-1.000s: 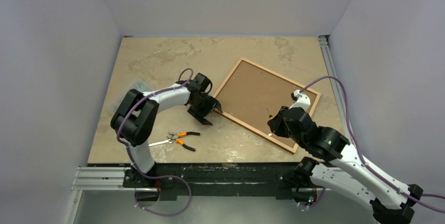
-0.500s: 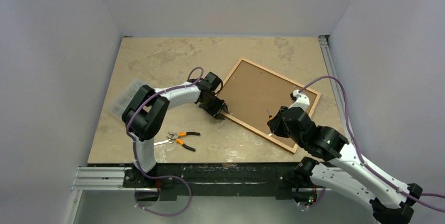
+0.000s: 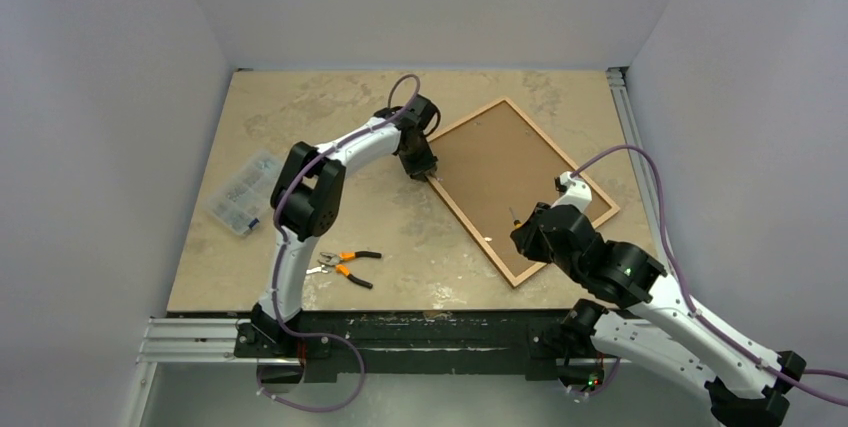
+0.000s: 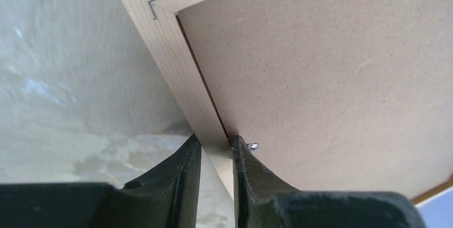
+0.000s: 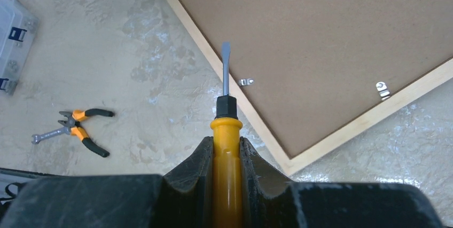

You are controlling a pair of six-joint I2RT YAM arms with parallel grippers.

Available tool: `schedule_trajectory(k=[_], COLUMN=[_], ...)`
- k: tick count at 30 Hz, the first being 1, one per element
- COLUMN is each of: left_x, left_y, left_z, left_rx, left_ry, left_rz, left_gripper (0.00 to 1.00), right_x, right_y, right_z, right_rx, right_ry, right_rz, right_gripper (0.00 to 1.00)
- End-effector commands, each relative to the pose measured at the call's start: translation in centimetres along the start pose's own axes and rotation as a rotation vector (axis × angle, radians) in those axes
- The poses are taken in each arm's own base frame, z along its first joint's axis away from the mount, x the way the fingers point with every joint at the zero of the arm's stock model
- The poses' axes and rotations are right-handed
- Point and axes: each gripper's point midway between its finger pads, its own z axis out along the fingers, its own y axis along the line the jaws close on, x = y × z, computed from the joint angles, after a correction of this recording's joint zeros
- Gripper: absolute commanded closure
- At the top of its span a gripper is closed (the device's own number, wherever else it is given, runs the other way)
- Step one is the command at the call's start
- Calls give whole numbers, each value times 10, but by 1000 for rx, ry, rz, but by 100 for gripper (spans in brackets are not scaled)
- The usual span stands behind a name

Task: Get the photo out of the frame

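The frame [image 3: 470, 230] lies face down on the table, its orange-brown moulding around the photo's plain brown board back [image 3: 520, 182]. The printed side is hidden. My left gripper [image 3: 425, 169] is shut on the frame's left moulding [image 4: 176, 62] near a corner, beside a small metal clip, with the board back [image 4: 331, 68] to its right. My right gripper [image 3: 528, 237] is shut on a yellow-handled screwdriver [image 5: 227, 153], held over the frame's near corner. Its blade [image 5: 225, 68] points at the moulding next to a metal clip [image 5: 245, 82]. A second clip [image 5: 382, 90] sits on the near right side.
Orange-handled pliers [image 3: 345, 265] lie near the table's front edge, also seen in the right wrist view [image 5: 80, 124]. A clear plastic parts box [image 3: 243, 193] sits at the left. White walls close in the table on three sides.
My left gripper has moved away from me and to the right with the frame's edge in it. The frame has turned clockwise on the table. The right arm has not moved.
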Motion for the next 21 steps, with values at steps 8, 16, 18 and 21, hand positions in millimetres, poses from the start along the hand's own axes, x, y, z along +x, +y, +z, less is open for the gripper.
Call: schedule_trajectory(k=[8, 16, 18, 21], left_x=[-28, -23, -20, -22], left_y=[-31, -35, -39, -42], left_z=[-20, -9, -10, -20], left_rx=[157, 198, 217, 222], left_ry=[-39, 9, 26, 22], left_rz=[569, 604, 573, 539], left_gripper=[100, 100, 100, 69], right_x=[9, 17, 17, 18], right_y=[22, 40, 42, 46], right_z=[25, 44, 46, 45], right_rx=[-27, -50, -59, -67], right_ry=[51, 103, 97, 115], right_rz=[-55, -87, -87, -98], right_gripper=[100, 100, 100, 100])
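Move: My left hand already pinches the frame's left rail. The frame's middle lies about 19 cm to its right and 2 cm back, its far-left corner 5 cm ahead and 4 cm left, and the lower rail clip 13 cm back and 12 cm right. From my right hand, holding the screwdriver, that lower clip is roughly 9 cm ahead, 4 cm left and 15 cm below; the near corner lies level and 2 cm right, the near-rail clip 8 cm ahead and 12 cm right. I keep the left rail pinched and twist my left hand about 30 degrees clockwise, easing a couple of centimetres forward, to swing the frame round flat on the table. Just after that starts, my right hand carries the screwdriver about 4.5 cm left while sinking nearly 4 cm and edging forward over the backing board, its grip unchanged. ##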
